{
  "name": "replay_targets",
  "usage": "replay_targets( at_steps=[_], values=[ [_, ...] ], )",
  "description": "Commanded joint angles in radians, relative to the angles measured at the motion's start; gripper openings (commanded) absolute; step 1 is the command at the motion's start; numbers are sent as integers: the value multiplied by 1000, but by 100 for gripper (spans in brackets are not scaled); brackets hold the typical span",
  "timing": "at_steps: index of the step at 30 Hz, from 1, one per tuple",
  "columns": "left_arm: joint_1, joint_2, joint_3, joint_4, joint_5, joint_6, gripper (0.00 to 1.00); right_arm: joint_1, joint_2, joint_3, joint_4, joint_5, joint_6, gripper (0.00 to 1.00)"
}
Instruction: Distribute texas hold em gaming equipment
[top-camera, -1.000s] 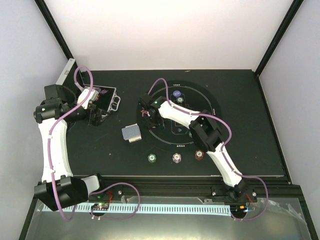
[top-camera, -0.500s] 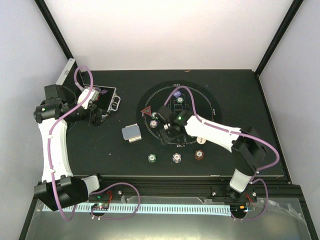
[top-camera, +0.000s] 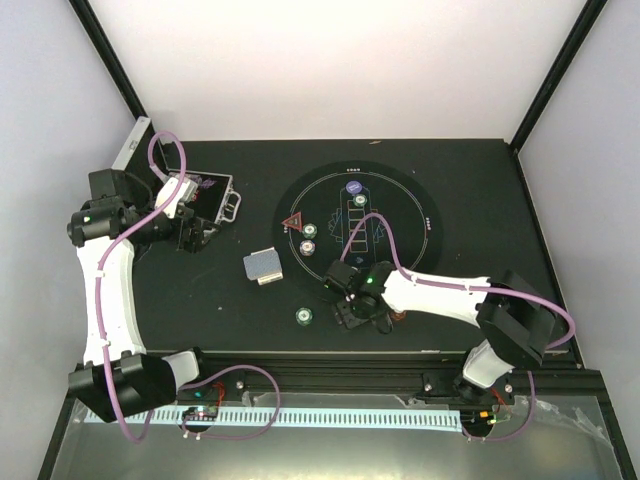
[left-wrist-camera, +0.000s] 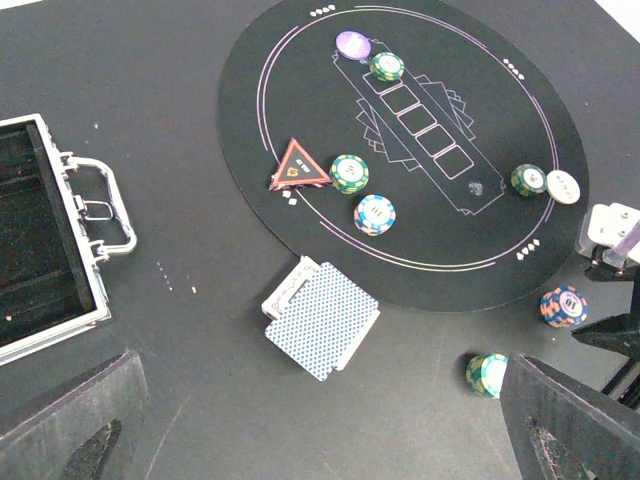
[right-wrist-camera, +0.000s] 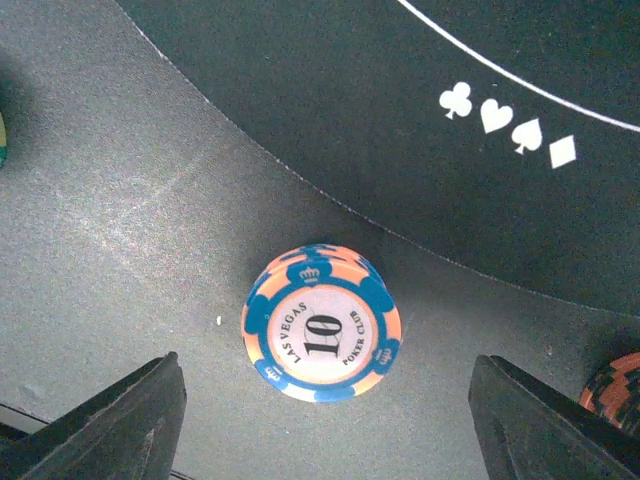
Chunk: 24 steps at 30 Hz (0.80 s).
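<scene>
An orange-and-blue poker chip stack (right-wrist-camera: 321, 337) stands on the bare table just off the round black mat (right-wrist-camera: 450, 100). My right gripper (right-wrist-camera: 330, 425) hangs open over it, fingers on either side and not touching. In the top view the right gripper (top-camera: 352, 308) hides that stack. A green stack (top-camera: 304, 316) and a brown-red stack (top-camera: 399, 318) flank it. The card deck (left-wrist-camera: 322, 318), backs up, lies left of the mat. A red triangle marker (left-wrist-camera: 299, 166), a green chip (left-wrist-camera: 349, 173) and an orange-blue chip (left-wrist-camera: 374, 214) sit on the mat. My left gripper (left-wrist-camera: 320, 445) is open and empty, high above the table.
The open silver case (left-wrist-camera: 50, 250) lies at the left, under my left gripper (top-camera: 192, 235). On the mat's far side are a purple disc (left-wrist-camera: 352, 44) and a green chip (left-wrist-camera: 386, 66). A green chip (left-wrist-camera: 528, 179) and a white disc (left-wrist-camera: 562, 186) sit at its right side.
My right arm swung from the mat's left side to the mat's near edge, over the middle chip stack, and its jaws widened. The left arm stayed still.
</scene>
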Motion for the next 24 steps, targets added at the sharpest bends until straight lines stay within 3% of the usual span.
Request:
replay_targets(
  at_steps=[1,24],
  values=[
    [10,-21,9,-2,34,11,99,5,7,-6,56,5,19,79],
    [10,-13,8,4,18,12,99,2,75,-6,86,38,8,52]
  ],
)
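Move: The right hand is over the blue-and-peach "10" chip stack, whose middle lies some 1 cm ahead, 1 cm left and 2 cm below. From that hand, the red-brown chip stack stands about 10 cm to the right and 2 cm ahead, and the green chip stack about 13 cm to the left and 1 cm ahead. From the idle left hand, the blue-and-peach stack lies roughly 31 cm to the right, 10 cm back and 26 cm below. Down by about 1.5 cm, with a slight shift of about 1 cm left and a little forward, the right hand settles around the blue-and-peach chip stack, slowing as it gets there. The fingers keep pointing down and close steadily from wide open to about half, bringing one pad close to each side of the stack; a firm pinch can't be seen yet. ##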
